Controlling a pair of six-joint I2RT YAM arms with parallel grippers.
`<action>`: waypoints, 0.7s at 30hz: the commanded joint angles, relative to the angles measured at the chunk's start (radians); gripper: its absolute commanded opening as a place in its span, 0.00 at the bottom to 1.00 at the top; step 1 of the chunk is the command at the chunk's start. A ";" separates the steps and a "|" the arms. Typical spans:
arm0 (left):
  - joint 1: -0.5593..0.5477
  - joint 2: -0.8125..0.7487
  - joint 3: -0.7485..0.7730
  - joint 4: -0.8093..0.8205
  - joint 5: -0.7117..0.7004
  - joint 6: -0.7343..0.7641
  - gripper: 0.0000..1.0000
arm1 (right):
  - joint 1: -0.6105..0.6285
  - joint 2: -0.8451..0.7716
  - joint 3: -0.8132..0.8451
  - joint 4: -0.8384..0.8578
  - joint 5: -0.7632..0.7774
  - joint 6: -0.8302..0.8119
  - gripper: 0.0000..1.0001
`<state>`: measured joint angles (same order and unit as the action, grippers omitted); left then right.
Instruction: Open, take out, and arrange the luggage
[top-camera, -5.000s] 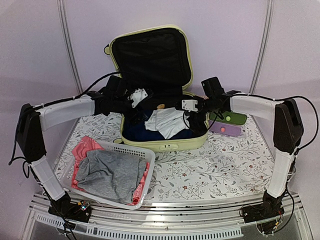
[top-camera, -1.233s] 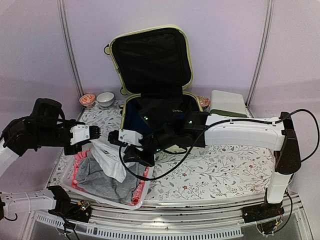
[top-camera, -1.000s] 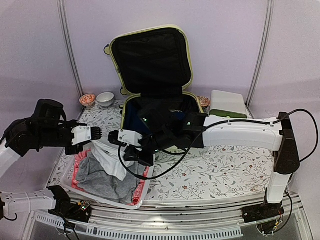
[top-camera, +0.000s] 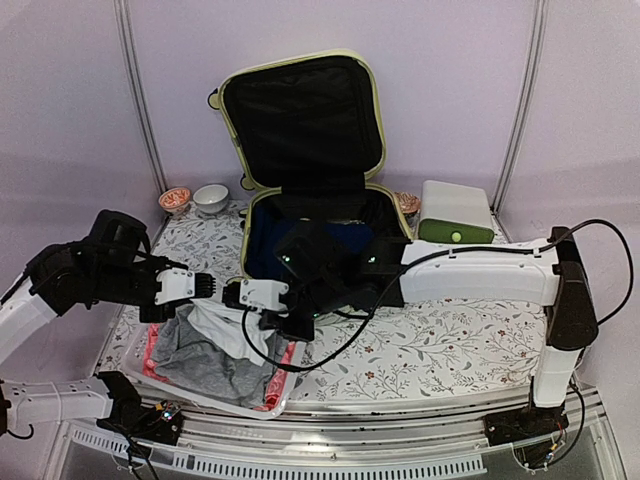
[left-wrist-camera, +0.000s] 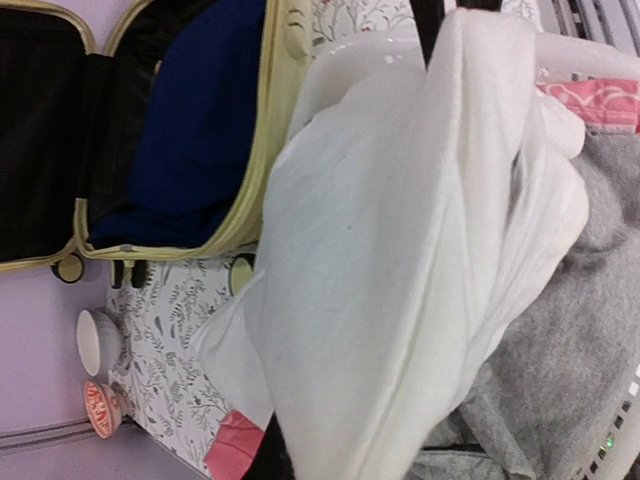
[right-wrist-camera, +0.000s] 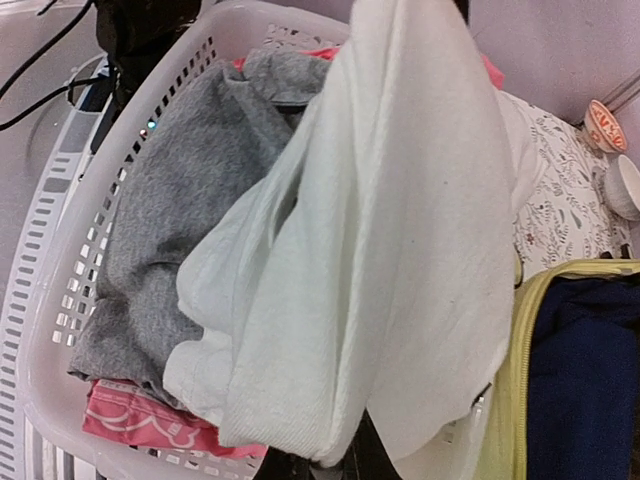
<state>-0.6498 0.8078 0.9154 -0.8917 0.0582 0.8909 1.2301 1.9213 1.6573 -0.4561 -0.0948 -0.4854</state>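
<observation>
The luggage (top-camera: 300, 120) stands open at the back with its lid up, and dark blue clothing (top-camera: 262, 240) lies in its lower half. Both grippers hold one white garment (top-camera: 228, 330) above the white slatted basket (top-camera: 284, 378). My left gripper (top-camera: 212, 287) is shut on the garment's top edge, and my right gripper (top-camera: 232, 296) is shut on it right beside the left. The garment (left-wrist-camera: 400, 250) hides the fingers in both wrist views, and its lower end (right-wrist-camera: 290, 360) rests on the grey clothing (right-wrist-camera: 190, 170) in the basket (right-wrist-camera: 60, 290).
Pink clothing (top-camera: 152, 345) lies under the grey garment (top-camera: 205, 355). Two small bowls (top-camera: 211, 197) (top-camera: 175, 199) stand left of the luggage. A white box with a green drawer (top-camera: 455, 213) stands to the right of it. The right arm stretches across the table in front of the luggage.
Both grippers have come over to the basket and closer together with the white garment. Its lower part now lies in the basket.
</observation>
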 joint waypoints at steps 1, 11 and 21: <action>-0.004 0.037 0.040 -0.166 0.060 -0.020 0.00 | 0.044 0.042 -0.042 0.008 -0.087 0.049 0.03; -0.005 0.114 0.014 -0.325 0.238 -0.061 0.00 | 0.111 0.098 -0.129 0.127 -0.205 0.143 0.03; -0.008 0.129 0.121 -0.403 0.225 -0.129 0.98 | 0.112 -0.012 -0.208 0.198 -0.178 0.169 0.62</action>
<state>-0.6518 0.9428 0.9287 -1.2407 0.2470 0.8082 1.3331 1.9999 1.4967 -0.3008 -0.2699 -0.3309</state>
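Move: The two hands hold the white garment stretched between them over the laundry basket, whose middle is level with the left hand, about 4 cm to its right and 16 cm below. From the right hand that middle is some 3 cm ahead, 9 cm to the left and 14 cm lower. The grey clothing lies inside, about 3 cm nearer the robot than the basket's middle. The open suitcase's base is some 27 cm ahead and 27 cm right of the left hand. Still pinching the white garment, both hands draw its near edge back towards the robot and down into the basket, the left about 7 cm back and 6 cm down, the right some 8 cm each way. The left wrist tips its fingers steeply down by roughly 30 degrees, the right about half as much; then the left fingers spread nearly wide and the right about halfway, to release the cloth. ##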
